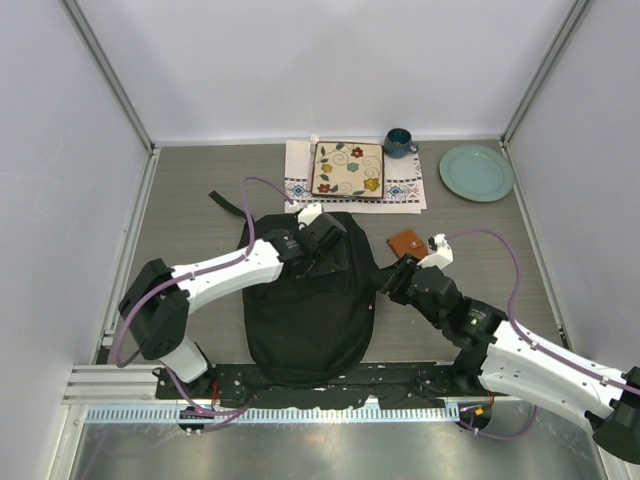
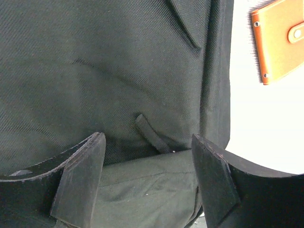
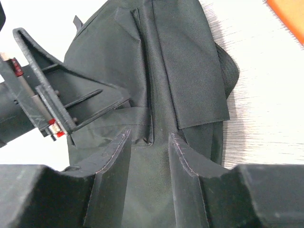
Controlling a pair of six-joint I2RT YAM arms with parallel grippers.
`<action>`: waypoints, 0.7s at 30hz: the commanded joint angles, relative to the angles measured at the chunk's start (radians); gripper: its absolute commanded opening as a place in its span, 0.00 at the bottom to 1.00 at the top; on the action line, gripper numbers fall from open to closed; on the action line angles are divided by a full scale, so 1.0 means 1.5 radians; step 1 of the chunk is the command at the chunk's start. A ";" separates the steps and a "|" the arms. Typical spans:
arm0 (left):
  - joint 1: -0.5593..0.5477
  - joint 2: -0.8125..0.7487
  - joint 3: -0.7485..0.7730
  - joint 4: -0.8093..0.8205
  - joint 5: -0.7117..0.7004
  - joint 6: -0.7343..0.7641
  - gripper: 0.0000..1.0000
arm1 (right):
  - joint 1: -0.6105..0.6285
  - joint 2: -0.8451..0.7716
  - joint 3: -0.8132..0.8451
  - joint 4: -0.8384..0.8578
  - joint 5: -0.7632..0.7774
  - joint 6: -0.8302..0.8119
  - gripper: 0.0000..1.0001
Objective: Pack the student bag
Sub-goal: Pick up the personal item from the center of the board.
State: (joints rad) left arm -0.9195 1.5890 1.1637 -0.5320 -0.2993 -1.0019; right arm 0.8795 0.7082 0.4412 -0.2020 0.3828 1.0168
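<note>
The student bag (image 1: 308,320), a large black fabric backpack, lies flat in the middle of the table. My left gripper (image 1: 323,250) hovers over its upper part. In the left wrist view the left gripper (image 2: 147,142) stands open and wide, with a fold of the bag's fabric (image 2: 142,185) and a short black loop (image 2: 151,135) between its fingers. My right gripper (image 1: 388,283) is at the bag's upper right edge. In the right wrist view the right gripper (image 3: 149,137) is open more narrowly, straddling bag fabric (image 3: 152,190) just below a flap (image 3: 194,80).
A small orange-brown wallet (image 1: 405,241) lies right of the bag, close to the right gripper. At the back are a flowered square plate (image 1: 348,168) on a white mat (image 1: 405,192), a blue mug (image 1: 398,142) and a teal plate (image 1: 476,172). A black strap (image 1: 226,203) trails up left.
</note>
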 commanded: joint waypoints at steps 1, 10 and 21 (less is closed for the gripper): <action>0.005 0.032 0.053 0.000 0.001 -0.025 0.74 | -0.002 -0.030 -0.005 -0.011 0.026 -0.001 0.42; 0.005 0.076 0.080 -0.026 -0.002 -0.034 0.52 | -0.002 -0.044 -0.008 -0.017 0.025 -0.009 0.42; -0.003 0.120 0.093 -0.067 -0.026 -0.028 0.34 | -0.002 -0.048 -0.007 -0.021 0.028 -0.018 0.42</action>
State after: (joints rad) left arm -0.9180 1.7164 1.2720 -0.5831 -0.3161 -1.0412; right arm 0.8795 0.6476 0.4278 -0.2420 0.3912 1.0004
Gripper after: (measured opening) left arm 0.360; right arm 0.418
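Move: The left fingers straddle a small fabric tab on the backpack, its middle about 2 cm ahead, 1 cm to the right and 2 cm below. The brown wallet lies some 4 cm ahead and 16 cm to the right, about 6 cm lower; the floral board is about 19 cm ahead and 3 cm to the right. From the right hand, the tab is roughly 4 cm ahead, 9 cm to the left and 6 cm below. The left hand eases about 1.5 cm each down, forward and right onto the backpack's tab, fingers half closing around it. ##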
